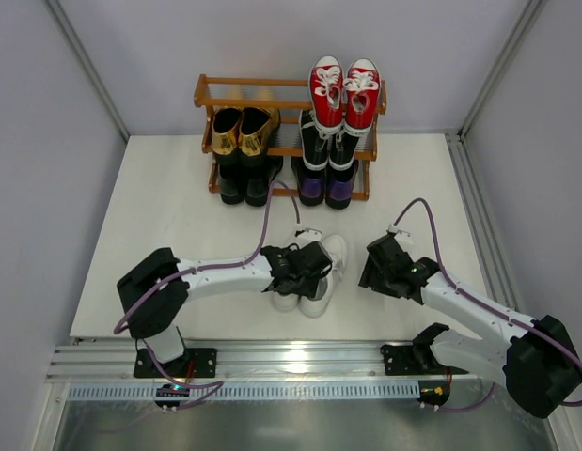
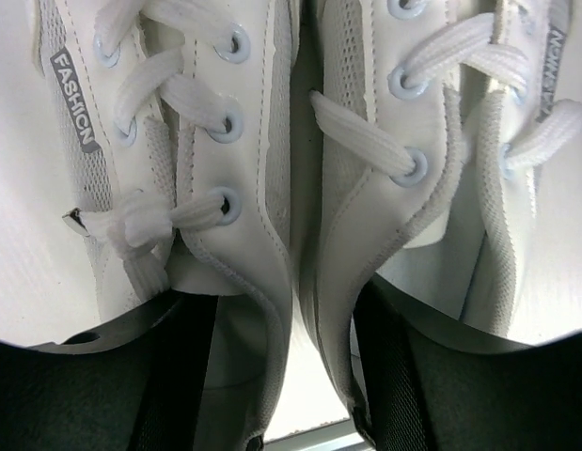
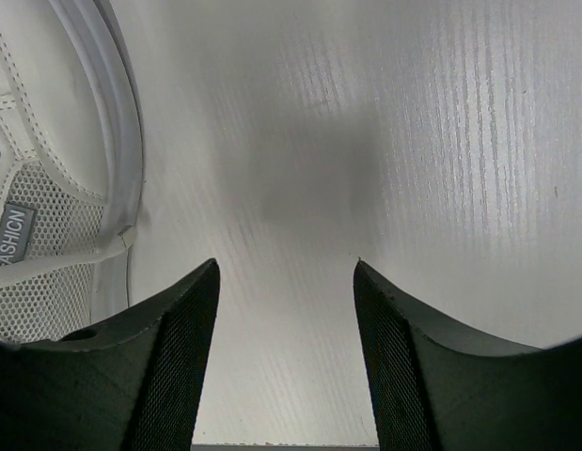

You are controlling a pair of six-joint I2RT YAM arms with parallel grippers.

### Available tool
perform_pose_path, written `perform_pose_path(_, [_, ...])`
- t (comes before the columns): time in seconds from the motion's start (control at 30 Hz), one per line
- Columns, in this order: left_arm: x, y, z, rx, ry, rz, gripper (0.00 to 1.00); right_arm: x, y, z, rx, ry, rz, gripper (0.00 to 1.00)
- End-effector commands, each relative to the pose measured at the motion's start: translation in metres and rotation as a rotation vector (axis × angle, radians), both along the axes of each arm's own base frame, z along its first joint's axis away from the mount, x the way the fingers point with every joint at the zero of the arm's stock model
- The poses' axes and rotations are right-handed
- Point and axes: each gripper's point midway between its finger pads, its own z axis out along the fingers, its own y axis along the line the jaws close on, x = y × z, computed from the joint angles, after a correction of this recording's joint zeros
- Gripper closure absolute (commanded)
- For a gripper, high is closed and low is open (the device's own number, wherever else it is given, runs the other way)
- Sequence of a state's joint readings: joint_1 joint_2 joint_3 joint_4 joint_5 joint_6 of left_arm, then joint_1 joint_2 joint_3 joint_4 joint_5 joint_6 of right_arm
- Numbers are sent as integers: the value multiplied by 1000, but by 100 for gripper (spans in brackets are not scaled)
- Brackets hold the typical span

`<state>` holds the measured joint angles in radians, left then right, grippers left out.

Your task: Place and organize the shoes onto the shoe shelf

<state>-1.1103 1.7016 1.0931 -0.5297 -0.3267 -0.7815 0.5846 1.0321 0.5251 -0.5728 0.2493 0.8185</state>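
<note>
The pair of white sneakers (image 1: 332,250) stands side by side on the table, toes toward the shoe shelf (image 1: 272,84). My left gripper (image 1: 305,271) is down over their heel ends. In the left wrist view, one of the left gripper's (image 2: 286,310) fingers sits in each shoe's opening. The two inner walls lie between the fingers, with a slit of table showing between the left shoe (image 2: 225,141) and the right shoe (image 2: 385,188). My right gripper (image 1: 383,268) (image 3: 286,272) hangs open over bare table, just right of a white sneaker (image 3: 46,188).
On the shelf, red sneakers (image 1: 345,89) stand on the top right. Gold loafers (image 1: 242,132) are on the left over black dress shoes (image 1: 243,183). Black-and-white sneakers (image 1: 326,141) sit above purple loafers (image 1: 326,191). Grey walls enclose the white table (image 1: 178,235).
</note>
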Motion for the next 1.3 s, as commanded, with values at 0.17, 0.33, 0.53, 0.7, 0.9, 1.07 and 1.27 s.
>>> perform_pose_path(0.17, [-10,-11,25,-96,23,-79,53,3,-4,1,-1,-17,-19,39])
perform_pose_path(0.33, [-24,-7,16,-60,90,-160,58,3,-3,0,7,-15,-21,39])
perform_pose_path(0.53, [-28,4,3,5,111,-176,58,2,-4,0,4,-15,-22,39])
perform_pose_path(0.7, [-18,8,1,24,105,-168,58,2,-5,1,6,-16,-26,39])
perform_pose_path(0.9, [1,5,-13,22,131,-160,72,2,-5,3,6,-19,-26,39])
perform_pose_path(1.07, [9,0,-17,25,127,-161,100,1,-9,3,3,-25,-35,39])
perform_pose_path(1.27, [9,8,14,12,95,-129,100,2,-10,6,2,-35,-35,39])
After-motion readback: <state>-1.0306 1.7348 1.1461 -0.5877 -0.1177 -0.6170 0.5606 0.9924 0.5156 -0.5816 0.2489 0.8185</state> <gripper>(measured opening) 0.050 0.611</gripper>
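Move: Just ahead of the left hand, the pair of white shoes centres some 5 cm farther out and about 1 cm to the right, slightly below it; its open fingers already straddle the two inner heel collars. The purple shoes on the low shelf stand roughly 30 cm ahead and 6 cm to the right, the black loafers as far ahead but some 15 cm to the left. From the right hand, the white pair lies about 15 cm left and 4 cm ahead. Easing back about 2 cm and up 1 cm with the fingers narrowing partway, the left hand then comes forward and down again by some 1.5 cm and shuts nearly fully, one finger inside each white shoe, pinching the two inner collars together. Meanwhile it twists some 10 degrees clockwise and tips slightly. ##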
